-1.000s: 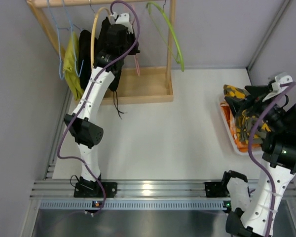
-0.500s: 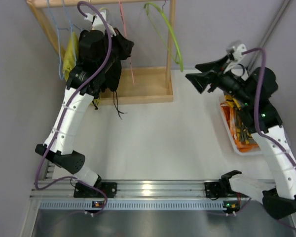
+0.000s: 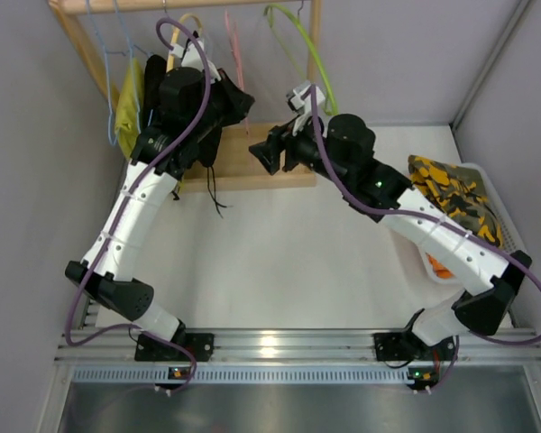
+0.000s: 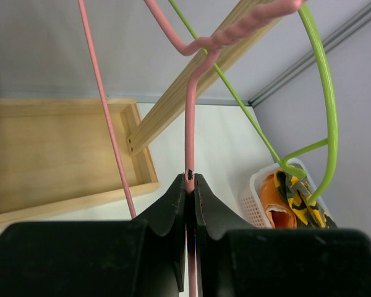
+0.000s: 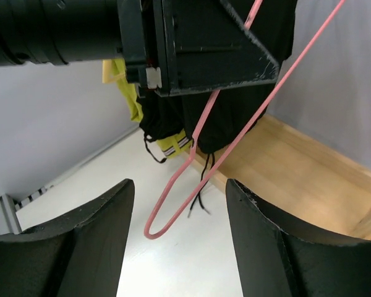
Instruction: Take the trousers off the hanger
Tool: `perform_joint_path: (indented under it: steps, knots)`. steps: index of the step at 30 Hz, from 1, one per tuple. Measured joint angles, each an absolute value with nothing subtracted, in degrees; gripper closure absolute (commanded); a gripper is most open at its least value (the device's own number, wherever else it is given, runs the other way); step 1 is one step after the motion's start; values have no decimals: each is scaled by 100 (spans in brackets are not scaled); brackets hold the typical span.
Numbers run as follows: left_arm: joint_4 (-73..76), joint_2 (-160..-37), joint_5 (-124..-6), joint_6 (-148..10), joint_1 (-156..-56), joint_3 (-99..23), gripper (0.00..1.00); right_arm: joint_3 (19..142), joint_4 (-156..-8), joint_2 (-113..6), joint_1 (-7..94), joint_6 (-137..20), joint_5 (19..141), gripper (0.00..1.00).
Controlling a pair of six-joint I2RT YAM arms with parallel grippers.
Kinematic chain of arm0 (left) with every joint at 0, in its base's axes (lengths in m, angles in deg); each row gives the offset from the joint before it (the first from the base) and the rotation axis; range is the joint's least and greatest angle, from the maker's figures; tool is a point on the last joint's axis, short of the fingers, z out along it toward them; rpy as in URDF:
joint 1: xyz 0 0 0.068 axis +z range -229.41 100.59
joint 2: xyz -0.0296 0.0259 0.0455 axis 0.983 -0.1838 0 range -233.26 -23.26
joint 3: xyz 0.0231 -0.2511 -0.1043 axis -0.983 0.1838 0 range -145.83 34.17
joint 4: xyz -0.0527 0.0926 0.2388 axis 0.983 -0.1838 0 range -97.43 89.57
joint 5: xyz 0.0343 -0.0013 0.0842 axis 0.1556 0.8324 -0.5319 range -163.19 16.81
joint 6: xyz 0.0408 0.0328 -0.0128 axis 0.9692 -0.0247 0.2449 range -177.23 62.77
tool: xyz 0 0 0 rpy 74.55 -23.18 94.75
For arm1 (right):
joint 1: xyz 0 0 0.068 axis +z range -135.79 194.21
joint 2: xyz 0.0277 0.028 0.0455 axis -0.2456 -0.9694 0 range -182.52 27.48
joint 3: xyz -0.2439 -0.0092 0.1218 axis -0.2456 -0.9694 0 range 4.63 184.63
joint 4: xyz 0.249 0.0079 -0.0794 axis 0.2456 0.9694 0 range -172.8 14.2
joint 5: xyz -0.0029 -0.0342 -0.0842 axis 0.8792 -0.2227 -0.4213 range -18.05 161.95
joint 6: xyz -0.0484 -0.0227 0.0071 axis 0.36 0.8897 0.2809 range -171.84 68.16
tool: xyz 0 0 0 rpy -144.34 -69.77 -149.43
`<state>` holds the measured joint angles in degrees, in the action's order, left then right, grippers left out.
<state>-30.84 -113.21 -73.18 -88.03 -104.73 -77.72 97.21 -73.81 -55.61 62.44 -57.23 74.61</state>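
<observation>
The pale-pink wire hanger hangs bare from the wooden rail, its twisted neck just under it. My left gripper is shut on the hanger's wire below the neck; from above it sits by the rack. The camouflage trousers lie off the hanger in the white basket at the right, also seen from the left wrist. My right gripper is open, facing the rack; the hanger's lower loop hangs between its fingers, touching neither.
A wooden rack with a tray base stands at the back left. On it hang a black garment, a yellow-green garment and a thick lime-green hanger. An orange item lies in the basket.
My right arm has swung from the basket across to the rack, leaving the trousers in the basket, and its jaws have narrowed. The left gripper stays shut on the hanger.
</observation>
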Motion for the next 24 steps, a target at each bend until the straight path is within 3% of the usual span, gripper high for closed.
perform_joint_path:
  steps: [10,13,16,17,19,20,21,24]
  knots:
    - [-3082,-11297,-7132,-8996,-10480,-7654,100,9790,-7125,-6100,6489,-6243,6849,37]
    - [-3082,-11297,-7158,-9011,-10508,-7639,100,9893,-6942,-6245,6590,-6315,6552,44]
    - [-3082,-11297,-7263,-9011,-10569,-7619,100,9968,-6845,-6389,6657,-6400,6329,57]
    - [-3084,-11297,-7309,-9011,-10587,-7613,100,9968,-6823,-6430,6673,-6426,6254,69]
    - [-3078,-11297,-7412,-9009,-10619,-7589,100,9968,-6760,-6511,6692,-6461,6086,80]
    - [-3084,-11297,-7456,-9013,-10633,-7578,100,9968,-6721,-6538,6692,-6474,6010,91]
    - [-3082,-11297,-7482,-9013,-10641,-7560,100,9968,-6679,-6559,6694,-6461,5924,97]
    - [-3067,-11297,-7545,-9037,-10659,-7530,100,9968,-6625,-6570,6697,-6481,5776,100]
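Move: The pink hanger is already pinched in the left fingers, its lower end hanging some 11 cm below the left hand, 4 cm back and about 3 cm to its right. From the right hand that end lies about 4 cm ahead, 5 cm left and 10 cm below. From the right hand, the black garment hangs roughly 15 cm ahead, 14 cm left and 8 cm lower, the green hanger about 14 cm ahead, 6 cm right and 10 cm higher. The pink hanger's lower part is what the right hand goes for: with open fingers it sinks about 9 cm, edging forward and a little left, tipping down and turning clockwise by some 13 degrees each. Over the last part of the descent its fingers close, pinching the rod near the bottom bend. The left hand keeps its pinch near the neck, easing down slightly. ##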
